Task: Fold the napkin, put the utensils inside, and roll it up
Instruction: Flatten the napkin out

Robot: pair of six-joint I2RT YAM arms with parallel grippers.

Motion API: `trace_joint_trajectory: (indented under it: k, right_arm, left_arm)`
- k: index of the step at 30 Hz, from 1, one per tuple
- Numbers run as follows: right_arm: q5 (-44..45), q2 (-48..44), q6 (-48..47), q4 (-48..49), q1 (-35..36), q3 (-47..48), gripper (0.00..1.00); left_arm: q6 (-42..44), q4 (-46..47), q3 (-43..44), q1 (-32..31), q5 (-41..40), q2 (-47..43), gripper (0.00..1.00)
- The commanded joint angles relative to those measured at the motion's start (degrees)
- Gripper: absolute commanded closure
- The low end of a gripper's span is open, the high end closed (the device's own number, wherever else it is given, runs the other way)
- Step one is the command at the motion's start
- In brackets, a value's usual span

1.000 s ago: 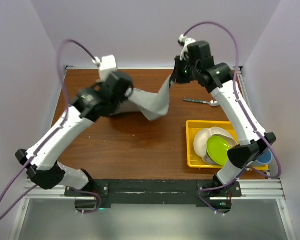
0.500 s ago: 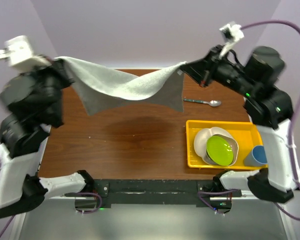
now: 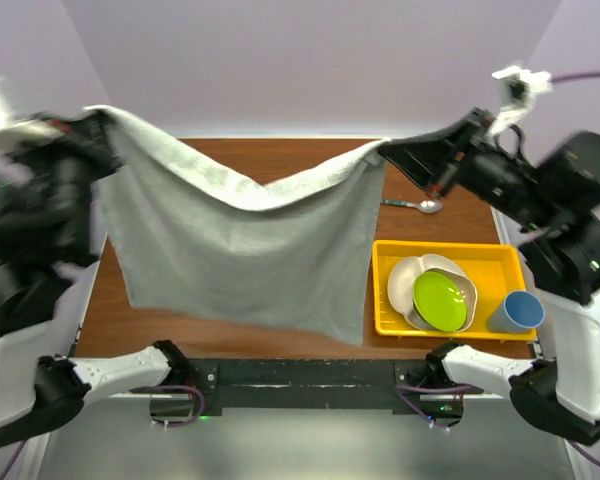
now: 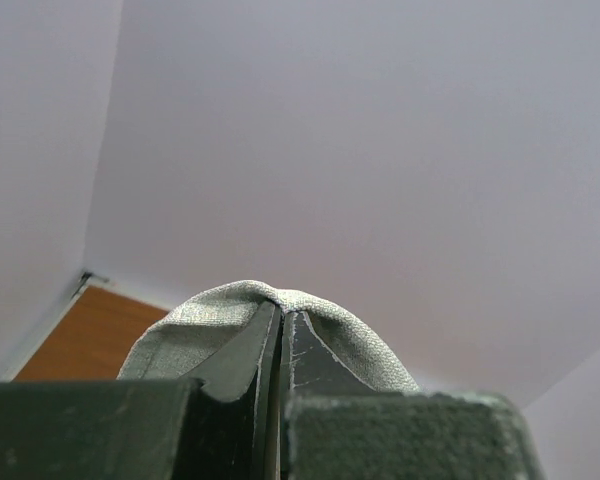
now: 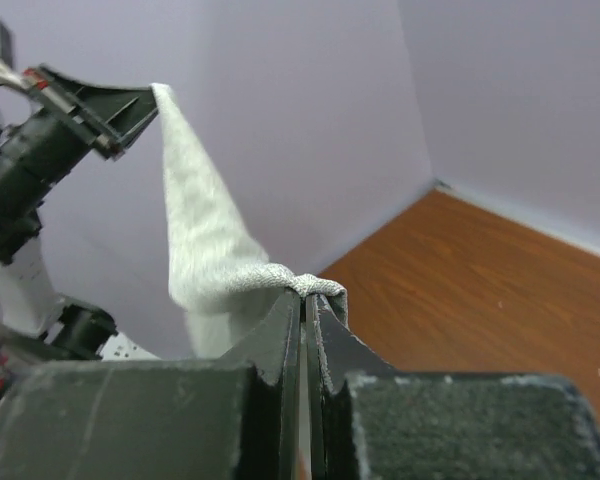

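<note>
The light grey napkin (image 3: 240, 250) hangs spread in the air above the brown table, held by its two upper corners. My left gripper (image 3: 102, 118) is shut on the left corner, with cloth (image 4: 230, 310) bunched over the fingertips in the left wrist view. My right gripper (image 3: 385, 150) is shut on the right corner; the right wrist view shows cloth (image 5: 210, 260) stretching from its fingertips to the left gripper (image 5: 145, 100). The silver spoon (image 3: 417, 206) lies on the table at the back right, beyond the tray.
A yellow tray (image 3: 490, 255) at the right front holds white bowls, a lime green plate (image 3: 440, 298) and a blue cup (image 3: 515, 312). Purple walls close in the back and sides. The hanging napkin hides most of the table (image 3: 280, 155).
Both grippers have lifted and pulled apart with the napkin corners. The cloth went from bunched in the air to stretched between them, hanging lower and wider now.
</note>
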Motion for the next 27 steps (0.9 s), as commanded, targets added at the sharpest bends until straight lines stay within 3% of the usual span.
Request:
trace_joint_trajectory:
  k: [1,4,6,9,11,13,14,18,19,20,22,24,27]
  right_arm:
    - [13.7,9.6,4.1,-8.3,-0.1,-3.1,1.00]
    - [20.9,17.3,3.0,-11.7,-0.4,-7.9,1.00]
    - [24.5,21.8,0.1,-9.3,-0.7,-10.5,1.00]
    - [23.9,33.5,-0.9,-10.7,-5.4,-9.1,1.00]
    - [23.5,43.5,-1.4,-11.5,-8.1,-5.6,1.00]
    - [18.2,52.2,-2.6,-12.8,-9.2,2.9,1.00]
    - [17.4,61.1,-3.7,-17.2,-10.1,7.3,1.00]
    - [13.7,73.3,-4.2,-16.6,-11.4,20.8,1.00]
    - [13.0,75.0,-4.1,-15.7,-11.7,24.9,0.95]
    - [12.2,78.0,-3.3,-14.9,-12.6,27.4,0.83]
    - [11.8,79.7,-1.4,-13.6,-13.3,32.4,0.51]
    - [8.9,78.0,3.3,-8.5,-14.1,32.4,0.38]
    - [12.1,71.7,4.5,-1.8,-13.1,28.6,0.34]
  left_arm:
    - [-5.9,-8.6,-4.4,2.3,-4.8,13.7,1.00]
    - [-12.0,-13.9,-8.4,12.5,1.3,22.2,1.00]
    - [-11.5,-7.7,-17.8,19.6,7.1,25.9,1.00]
    - [-9.8,-0.8,-22.9,26.5,12.3,33.3,1.00]
    - [-8.6,2.7,-23.8,28.9,13.0,40.5,1.00]
    - [-10.5,-0.2,-19.4,32.3,13.2,46.5,1.00]
    - [-10.8,-2.1,-17.6,33.1,12.1,51.6,1.00]
    - [-9.6,-0.4,-14.2,37.3,14.5,60.9,1.00]
    - [-9.0,0.0,-13.7,38.3,18.4,63.0,1.00]
    - [-8.7,0.3,-12.2,39.1,19.0,63.7,1.00]
    - [-10.8,0.7,-11.4,40.8,17.1,64.0,0.83]
    - [-12.8,0.1,-8.1,41.7,15.7,63.8,0.60]
    - [-13.3,0.9,-6.2,41.5,17.4,61.3,0.59]
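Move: I hold the napkin's top corners high. My left hand's corner goes to a bare spot about 29 cm ahead, 7 cm left and 55 cm below; the table's far edge is some 14 cm beyond that spot. My right hand's corner goes about 35 cm straight ahead and 55 cm down. At table height, the spoon is roughly 26 cm ahead and 21 cm right of my right hand, the yellow tray about 3 cm ahead and 28 cm right. I whip the held napkin down and forward onto the table with both hands, dropping each about 55 cm while the fingers tip steeply downward. My left hand bows right before swinging back left, then partly opens at its corner. Near the table my right hand opens wide, lets go, and pulls on forward and slightly up, clear of the corner. ##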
